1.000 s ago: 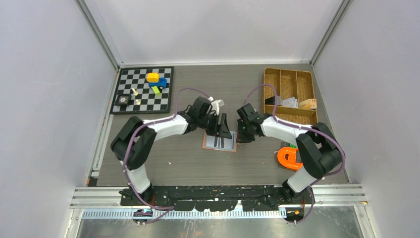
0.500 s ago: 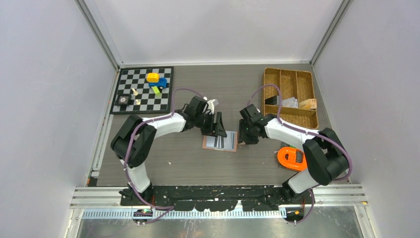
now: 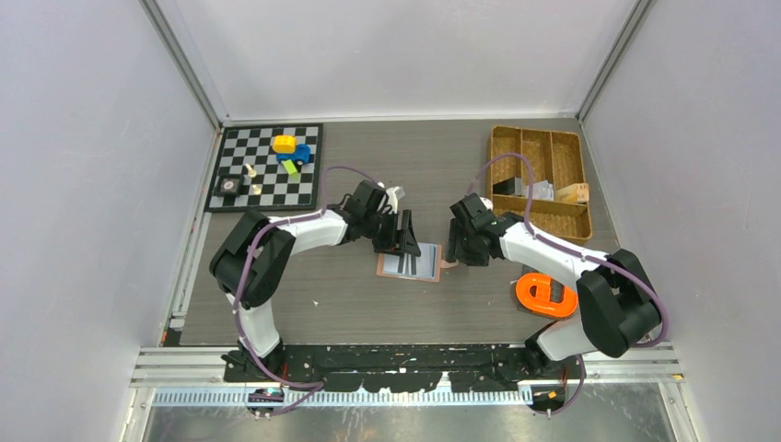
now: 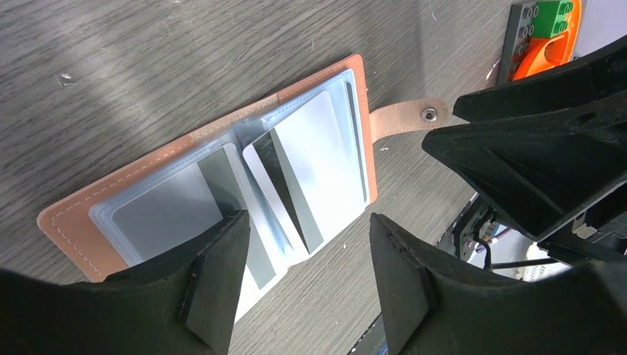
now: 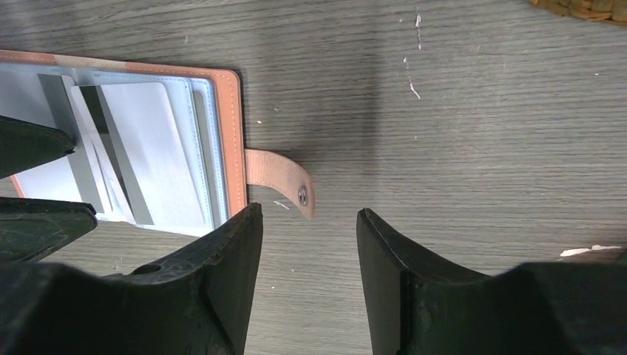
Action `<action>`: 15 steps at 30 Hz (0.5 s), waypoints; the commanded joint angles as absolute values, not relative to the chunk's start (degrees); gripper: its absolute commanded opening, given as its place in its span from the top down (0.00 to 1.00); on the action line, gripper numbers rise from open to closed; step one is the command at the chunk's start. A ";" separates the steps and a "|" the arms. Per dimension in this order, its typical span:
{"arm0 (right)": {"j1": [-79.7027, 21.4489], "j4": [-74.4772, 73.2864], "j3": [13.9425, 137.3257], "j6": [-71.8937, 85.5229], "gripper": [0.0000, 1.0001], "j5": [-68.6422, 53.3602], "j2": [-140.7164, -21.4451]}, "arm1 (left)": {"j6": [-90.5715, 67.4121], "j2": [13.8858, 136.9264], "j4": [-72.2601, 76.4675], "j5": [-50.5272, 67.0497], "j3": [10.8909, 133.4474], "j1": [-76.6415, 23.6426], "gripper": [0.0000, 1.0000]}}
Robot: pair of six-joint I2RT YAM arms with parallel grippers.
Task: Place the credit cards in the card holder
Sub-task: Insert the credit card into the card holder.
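The card holder (image 3: 411, 266) lies open and flat at the table's middle, salmon-pink, its snap strap (image 5: 278, 174) sticking out to the right. Pale grey-white credit cards (image 4: 307, 151) with dark stripes sit in its clear inner sleeves. My left gripper (image 3: 402, 242) hovers open over the holder's middle. In the left wrist view one finger (image 4: 214, 281) covers part of the left page, and nothing sits between the fingers. My right gripper (image 3: 459, 250) is open just right of the holder, with the strap's tip just ahead of its fingertips (image 5: 236, 251) and nothing held.
A woven wicker tray (image 3: 539, 217) with small items stands at the back right. A chessboard (image 3: 267, 168) with toys lies at the back left. An orange plastic piece (image 3: 540, 295) rests near the right arm's base, beside green bricks (image 4: 546, 21).
My right gripper has opened and drawn back to the right, off the holder's right edge. The strap now lies free. The left gripper has barely shifted.
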State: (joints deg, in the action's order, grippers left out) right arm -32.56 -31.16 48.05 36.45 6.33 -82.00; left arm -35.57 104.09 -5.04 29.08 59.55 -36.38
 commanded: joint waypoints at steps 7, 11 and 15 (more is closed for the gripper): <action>-32.78 -28.96 48.09 37.44 0.72 8.34 -83.63 | -36.62 107.76 -2.92 30.77 59.67 -36.57 0.37; -32.77 -29.00 47.92 37.51 0.85 8.49 -84.49 | -36.98 108.21 -2.04 31.24 59.75 -36.63 0.37; -32.74 -29.00 47.91 37.50 0.94 8.66 -84.81 | -37.55 108.84 -1.05 31.79 59.89 -36.75 0.37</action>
State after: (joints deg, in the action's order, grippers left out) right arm -32.58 -30.41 47.94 36.97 6.92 -84.73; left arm -37.50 107.00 -0.99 32.38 59.57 -36.56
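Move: The credit card jutting from the holder's right-hand pocket has its middle some 3 cm to the right of the left hand, 1 cm ahead and 2 cm below. The holder's middle is straight below that hand, 1 cm ahead. From the right hand, the strap's snap end is about 2 cm below and 1 cm ahead; the credit card lies 9 cm left and 4 cm ahead, and the holder's middle 12 cm left, 4 cm ahead. Rightward by about 1 cm and slightly down, the left hand, fingers still apart, brings its farther fingertip up against the card's exposed left edge and pushes the card towards the strap side. Meanwhile the right hand sinks a bit over 1 cm and closes its wide-open fingers almost shut, pinching the strap's snap end. ##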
